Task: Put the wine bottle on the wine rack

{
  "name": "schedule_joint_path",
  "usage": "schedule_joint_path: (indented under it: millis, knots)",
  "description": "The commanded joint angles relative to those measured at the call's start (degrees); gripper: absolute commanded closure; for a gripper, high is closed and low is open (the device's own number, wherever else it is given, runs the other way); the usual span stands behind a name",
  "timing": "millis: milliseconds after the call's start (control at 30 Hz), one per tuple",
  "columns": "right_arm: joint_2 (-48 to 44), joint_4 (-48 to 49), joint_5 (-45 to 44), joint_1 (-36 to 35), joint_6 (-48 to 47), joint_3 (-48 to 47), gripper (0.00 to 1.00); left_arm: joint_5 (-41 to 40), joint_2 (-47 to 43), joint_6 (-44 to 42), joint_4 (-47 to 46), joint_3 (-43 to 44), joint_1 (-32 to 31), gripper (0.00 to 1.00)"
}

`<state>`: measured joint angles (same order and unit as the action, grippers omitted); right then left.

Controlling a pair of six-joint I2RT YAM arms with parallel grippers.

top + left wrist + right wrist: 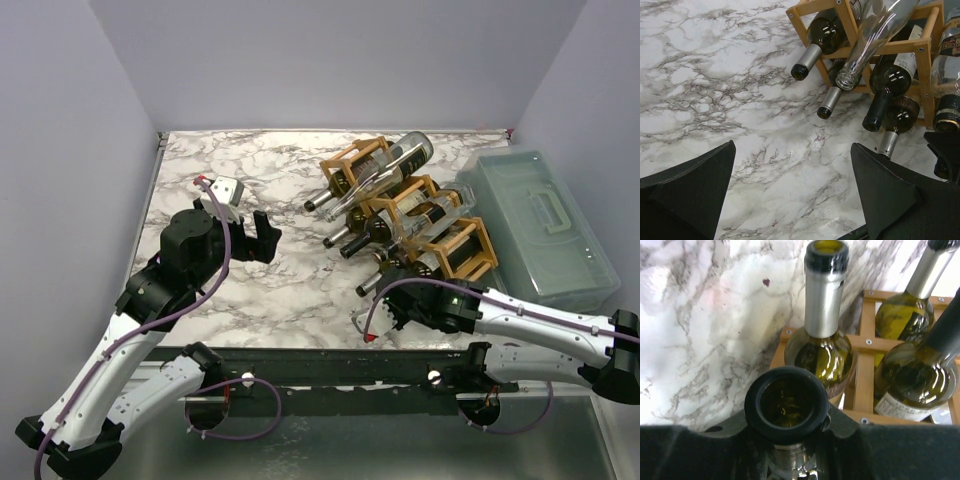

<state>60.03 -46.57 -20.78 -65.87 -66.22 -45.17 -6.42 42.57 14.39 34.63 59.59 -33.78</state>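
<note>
The light wooden wine rack (pixel 470 250) stands at the table's right middle and holds several dark bottles, necks pointing to the near left. It also shows in the left wrist view (pixel 920 47) and the right wrist view (pixel 866 347). My right gripper (pixel 400 290) is at the rack's near end, shut on the neck of a dark wine bottle (pixel 787 402) whose black-rimmed mouth faces the camera. Its body reaches toward the rack's nearest cell (pixel 432 262). My left gripper (pixel 262 238) is open and empty above bare marble (pixel 792 145), left of the rack.
A clear empty bottle (pixel 400 165) lies slanted on top of the rack. A translucent grey-green lidded box (pixel 545 230) stands right of the rack against the right wall. A silver-necked bottle (pixel 824 300) lies in the cell just beyond my right gripper.
</note>
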Motion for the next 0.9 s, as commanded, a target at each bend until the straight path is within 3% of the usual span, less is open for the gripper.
schedule_joint_path:
  millis: [0,67,133,200,233,267,300,733,867]
  knots:
    - [-2.2,7.32,2.04,3.23,-11.59,3.17,0.99,2.17,-0.93,0.63,-1.44,-0.62,-0.14,0.01]
    - [-2.95,7.65,1.91,3.87,-11.2,4.29,0.92,2.45,-1.22,0.89,-1.42,-0.79,-0.15,0.01]
    - [-3.33,7.59,2.89,3.88,-9.99,4.01,0.61,2.53,-1.51,1.07,-1.42,-0.96,-0.15,0.01]
    - [-3.1,7.37,4.72,3.86,-8.97,2.87,0.47,2.54,-1.74,1.17,-1.42,-1.19,-0.15,0.01]
    - [-2.85,7.16,5.74,3.87,-8.54,2.27,0.34,2.51,-1.73,1.25,-1.42,-1.24,-0.14,0.01]
    - [-2.41,6.67,7.09,3.86,-8.09,1.53,0.04,2.55,-1.7,1.3,-1.48,-1.15,-0.15,0.01]
    - [-1.9,5.94,8.65,3.89,-7.95,0.59,0.0,2.56,-1.61,1.37,-1.42,-1.06,-0.15,0.01]
    - [-6.62,-1.75,31.87,2.76,2.48,-10.66,0.0,1.67,-2.15,2.83,-0.09,0.6,-0.15,0.01]
    - [-11.09,3.09,35.53,2.75,10.79,-14.38,0.0,1.52,-1.8,2.69,-0.12,2.4,-0.14,0.01]
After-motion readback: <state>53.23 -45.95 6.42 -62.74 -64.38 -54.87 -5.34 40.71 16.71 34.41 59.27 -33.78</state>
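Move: Gripped by the neck in the right hand, the wine bottle already lies partly in the near bay of the wine rack; its middle is about 9 cm ahead of that hand and 8 cm to its right, at much the same height. The silver-necked bottle sits lower, some 10 cm ahead, 5 cm right and 8 cm down; the black-necked bottle in the next bay is about 17 cm straight ahead. From the left hand, the gripped bottle is roughly 37 cm right, 4 cm ahead and 18 cm below. Easing the gripped bottle about 1 cm farther forward and to the right into the near bay, the right hand then opens its fingers wide and lets go of the neck. It backs off up and to the left, then also back towards the base, ending some 10 cm away, while the wrist turns about 30 degrees so the fingers swing to point more to the left. ##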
